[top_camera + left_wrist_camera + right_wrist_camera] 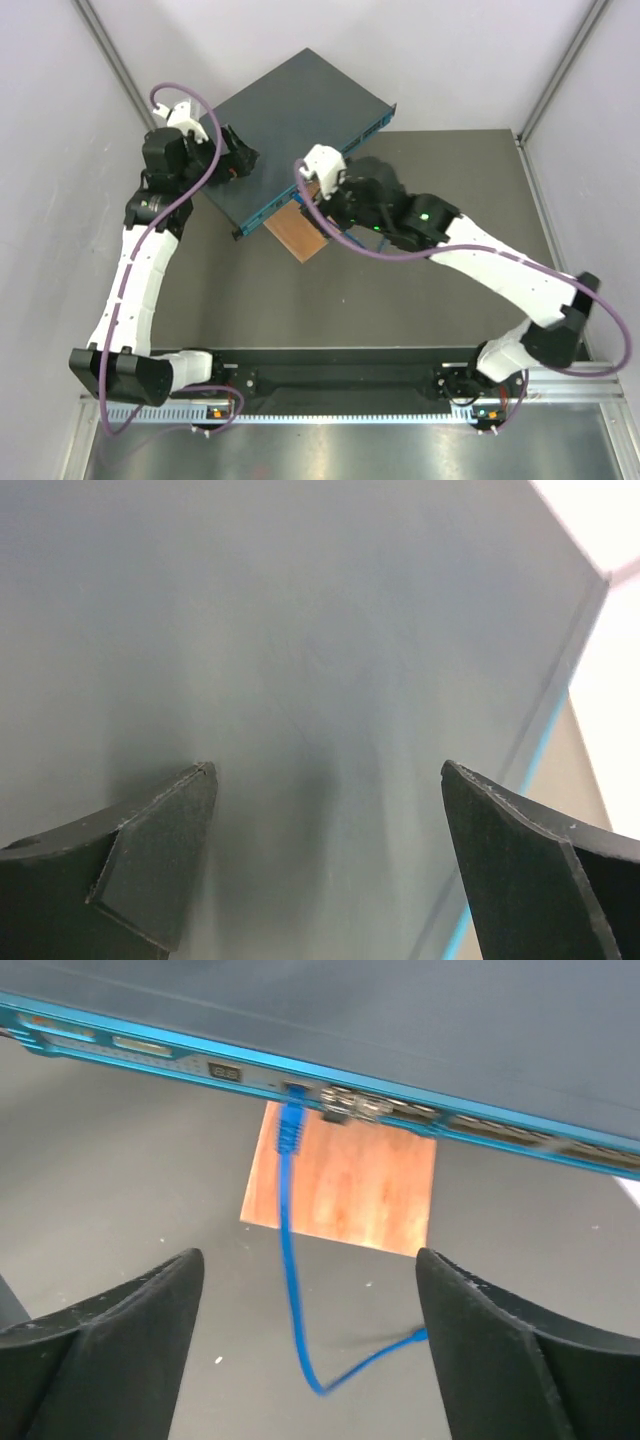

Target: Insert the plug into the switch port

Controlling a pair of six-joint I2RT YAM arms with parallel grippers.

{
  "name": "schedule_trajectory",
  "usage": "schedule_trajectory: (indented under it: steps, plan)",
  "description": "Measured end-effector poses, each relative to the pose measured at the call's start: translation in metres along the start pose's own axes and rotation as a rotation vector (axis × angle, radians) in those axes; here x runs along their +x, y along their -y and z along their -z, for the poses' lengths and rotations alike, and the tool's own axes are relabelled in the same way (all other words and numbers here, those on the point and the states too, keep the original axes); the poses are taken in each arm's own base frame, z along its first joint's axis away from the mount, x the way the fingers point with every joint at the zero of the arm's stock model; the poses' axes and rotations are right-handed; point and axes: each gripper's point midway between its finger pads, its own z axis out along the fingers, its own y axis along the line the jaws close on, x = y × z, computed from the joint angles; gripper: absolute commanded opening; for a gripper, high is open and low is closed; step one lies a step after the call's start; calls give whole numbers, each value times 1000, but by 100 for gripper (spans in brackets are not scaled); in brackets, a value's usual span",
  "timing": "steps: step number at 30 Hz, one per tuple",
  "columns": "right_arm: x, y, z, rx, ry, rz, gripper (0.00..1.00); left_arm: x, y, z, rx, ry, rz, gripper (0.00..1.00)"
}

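The switch (300, 120) is a flat dark teal box lying askew at the back of the table. Its bright blue front face (500, 1130) shows in the right wrist view. The plug (291, 1120) sits in a port on that face. Its thin blue cable (290, 1270) hangs down and curls over the mat. My right gripper (310, 1285) is open a short way back from the plug, with the cable running loose between its fingers. My left gripper (328, 770) is open over the switch's top panel (300, 630), at its left end, touching nothing that I can see.
An orange-brown wooden square (345, 1185) lies under the switch's front edge, also seen from above (298, 235). A dark grey mat (400, 300) covers the table. White walls close in left and right. Purple cables loop along both arms.
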Motion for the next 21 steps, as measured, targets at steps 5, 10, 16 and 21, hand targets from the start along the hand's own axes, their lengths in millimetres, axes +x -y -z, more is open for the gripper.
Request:
schedule_trajectory:
  steps: [5, 10, 16, 21]
  plan:
    - [-10, 34, 43, 28, 113, -55, 95, 1, 20, 14, 103, -105, -81, 99]
    - [3, 106, 80, 148, 159, -186, 100, 8, 24, 32, 130, -165, -176, 99]
    - [56, 163, 117, 287, 133, -339, 100, 12, 6, 68, 37, -153, -301, 99]
    - [99, 163, 137, 324, 100, -413, 100, 10, -17, 114, -73, -75, -377, 99]
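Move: The blue plug already sits in the switch port, about 4 cm ahead, 5 cm left and 4 cm below the right hand; the cable's free end lies some 2 cm back, 16 cm right and 17 cm lower than that hand. The wooden board is about 4 cm ahead, 3 cm left and 19 cm below. From the left hand, over the switch top, the plug lies about 9 cm back, 13 cm right and 6 cm below. The right hand, already clear of the plug, sweeps about 23 cm to its right and away from the port over the cable, first rising some 6 cm and then sinking most of that again, while it turns roughly 25 degrees clockwise and its part-open fingers spread fully. The left hand, fingers staying wide, draws back about 10 cm off the switch top, drifting slightly right before swinging left past the switch's left edge, its left side rolling up. ##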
